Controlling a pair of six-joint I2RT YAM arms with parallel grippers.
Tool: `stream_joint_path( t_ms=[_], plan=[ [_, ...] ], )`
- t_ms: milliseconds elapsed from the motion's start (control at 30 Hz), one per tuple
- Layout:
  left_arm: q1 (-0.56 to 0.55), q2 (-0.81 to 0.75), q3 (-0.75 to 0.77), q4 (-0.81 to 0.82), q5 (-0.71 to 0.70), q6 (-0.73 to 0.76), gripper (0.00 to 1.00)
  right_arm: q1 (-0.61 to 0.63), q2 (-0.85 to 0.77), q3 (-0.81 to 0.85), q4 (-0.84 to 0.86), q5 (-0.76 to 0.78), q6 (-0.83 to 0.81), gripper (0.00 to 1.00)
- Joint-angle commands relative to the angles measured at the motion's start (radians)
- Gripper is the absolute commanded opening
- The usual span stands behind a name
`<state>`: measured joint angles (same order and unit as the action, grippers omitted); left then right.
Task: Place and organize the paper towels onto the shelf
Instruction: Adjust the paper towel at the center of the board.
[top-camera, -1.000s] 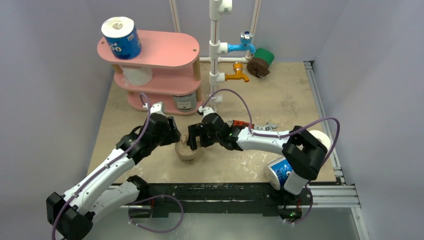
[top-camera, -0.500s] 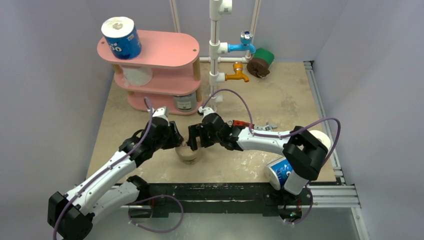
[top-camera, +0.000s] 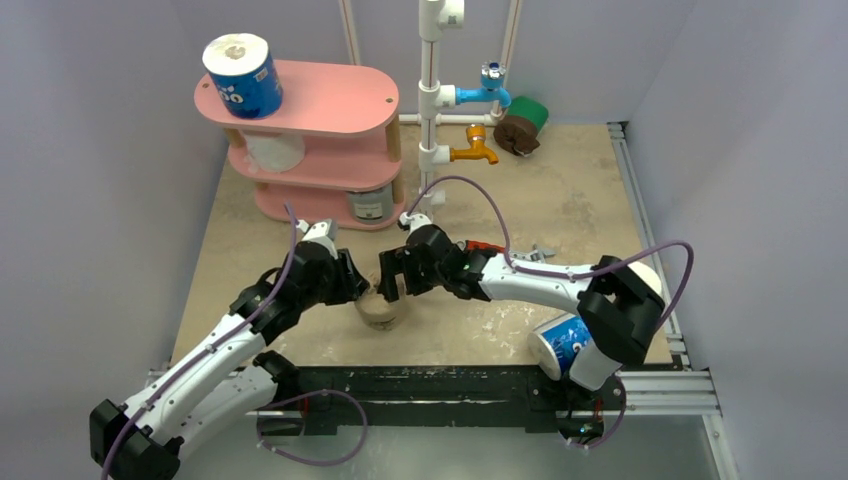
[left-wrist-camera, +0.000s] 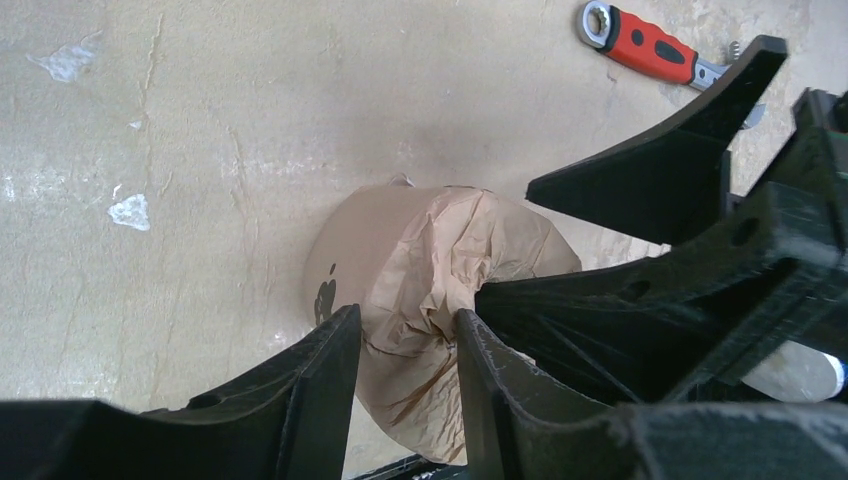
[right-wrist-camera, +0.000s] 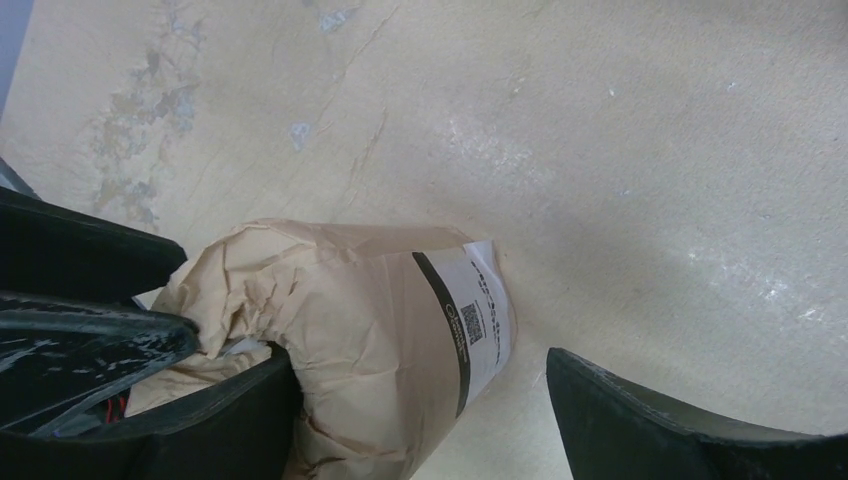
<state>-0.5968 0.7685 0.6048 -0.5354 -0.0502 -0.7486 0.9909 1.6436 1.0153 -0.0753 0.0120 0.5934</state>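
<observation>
A brown-wrapped paper towel roll lies on the table in front of the pink shelf. My left gripper is shut on its crumpled end, one finger on either side of the wrapper. My right gripper stands open astride the same roll, its left finger against the wrapper and its right finger apart from it. On the shelf stand a blue roll on top, a white roll in the middle and a grey roll at the bottom.
A white pipe frame with blue and orange taps rises behind the grippers. A green and a brown roll lie at the back right. A blue roll and a white roll sit by the right arm. A red-handled wrench lies nearby.
My left gripper has slid forward onto the brown roll and its jaws have narrowed on the wrapper end. The right gripper's jaws have spread slightly wider.
</observation>
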Motion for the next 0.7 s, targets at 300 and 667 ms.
stream_joint_path(
  t_ms=[300, 667],
  plan=[
    [-0.004, -0.013, -0.018, 0.033, 0.016, 0.005, 0.39, 0.002, -0.125, 0.112, -0.090, 0.041, -0.024, 0.91],
    [-0.004, -0.163, 0.004, -0.094, -0.116, -0.040, 0.40, 0.001, -0.043, 0.151, -0.074, 0.011, -0.038, 0.91]
  ],
)
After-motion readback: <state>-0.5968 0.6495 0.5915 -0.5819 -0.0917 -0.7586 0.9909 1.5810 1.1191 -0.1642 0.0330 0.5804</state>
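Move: Standing close below both hands, the brown-wrapped paper towel has its middle about 3 cm back of the right hand, 2 cm to its left and 4 cm lower, one right finger inside its top opening. It is roughly 4 cm right of the left hand, 1 cm back and 8 cm down. From the right hand, the grey roll on the bottom shelf stands some 17 cm ahead and 4 cm left; the red wrench lies about 11 cm ahead and 20 cm right. Drawing its finger up out of the crumpled top of the brown roll, the right hand rises briskly some 6 cm, tips up by about 5 degrees, then sinks back about 1 cm, fingers still wide apart. The left hand, half open beside the rim, stays nearly still at first, then eases up and to its left, a little over 1 cm each way. ##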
